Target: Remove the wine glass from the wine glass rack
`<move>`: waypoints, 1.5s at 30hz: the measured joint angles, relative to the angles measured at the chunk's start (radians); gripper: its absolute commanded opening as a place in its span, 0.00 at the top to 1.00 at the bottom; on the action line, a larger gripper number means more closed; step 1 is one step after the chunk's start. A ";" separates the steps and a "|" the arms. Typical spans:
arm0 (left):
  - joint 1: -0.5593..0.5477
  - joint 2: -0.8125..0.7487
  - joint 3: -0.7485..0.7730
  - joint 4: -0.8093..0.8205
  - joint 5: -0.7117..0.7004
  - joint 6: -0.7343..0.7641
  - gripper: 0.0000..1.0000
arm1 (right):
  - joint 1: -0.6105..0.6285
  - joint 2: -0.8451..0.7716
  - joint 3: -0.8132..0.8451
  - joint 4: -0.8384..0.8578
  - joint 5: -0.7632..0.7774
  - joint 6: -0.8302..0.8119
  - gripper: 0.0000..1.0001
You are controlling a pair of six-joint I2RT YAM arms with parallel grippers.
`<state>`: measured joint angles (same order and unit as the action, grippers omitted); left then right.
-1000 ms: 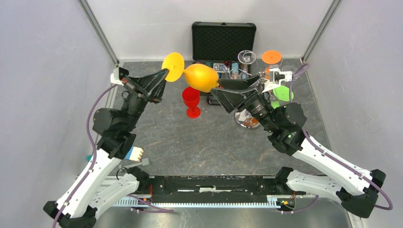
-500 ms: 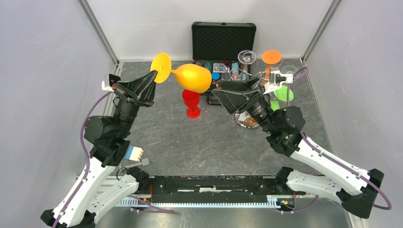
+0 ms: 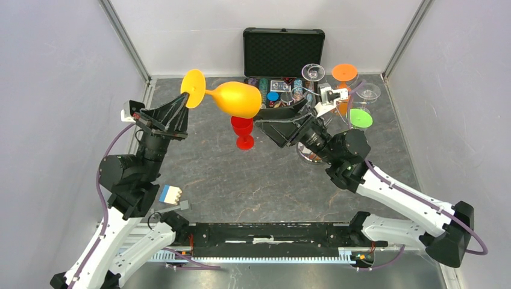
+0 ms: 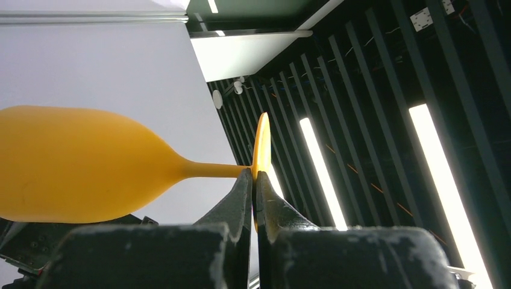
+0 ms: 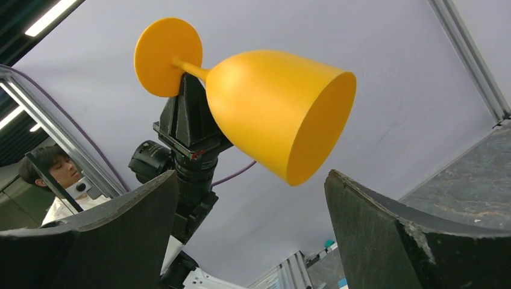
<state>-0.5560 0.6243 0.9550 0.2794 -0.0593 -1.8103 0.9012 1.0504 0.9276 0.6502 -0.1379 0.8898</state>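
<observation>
A yellow wine glass hangs sideways in the air, off the rack, with its mouth toward the right arm. My left gripper is shut on the rim of its round foot, and the stem and bowl reach left in the left wrist view. My right gripper is open just right of the bowl. In the right wrist view the bowl sits above the gap between the spread fingers, touching neither. The silver wine glass rack stands behind the right arm, mostly hidden.
A red wine glass stands upright on the table under the yellow one. The rack carries clear glasses, an orange one and a green one. An open black case lies at the back. A small blue-white item lies near the left arm.
The left arm has carried the yellow glass leftward, away from the rack. The right gripper has followed to the left, staying open behind the bowl.
</observation>
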 measured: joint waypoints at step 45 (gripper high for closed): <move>-0.001 -0.181 -0.132 -0.191 -0.049 0.227 0.00 | -0.004 0.101 0.140 0.052 -0.076 -0.277 1.00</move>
<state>-0.5568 0.4435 0.8234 0.0883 -0.1081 -1.5833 0.8970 1.1511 1.0679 0.7021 -0.2138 0.6125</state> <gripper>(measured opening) 0.991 0.020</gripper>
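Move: Between the two hands hangs the yellow wine glass, its stem already pinched near the foot by the left hand. The bowl is about 4 cm left of the right hand, 1 cm ahead and 5 cm up, or some 10 cm right of the left hand, 2 cm ahead and 3 cm down. From the right hand, the red glass stands roughly 11 cm ahead, 4 cm left and 38 cm below; the rack is 9 cm ahead, 17 cm right and 30 cm below. Rising about 5 cm and drawing back some 4 cm, the right hand tips its fingers upward roughly 20 degrees and shuts them on the near side of the yellow bowl's rim. The left hand all but holds its place, turning slightly clockwise, then opens wide, lets go of the stem and sinks about 5 cm, while the right carries the glass some 4 cm forward. ##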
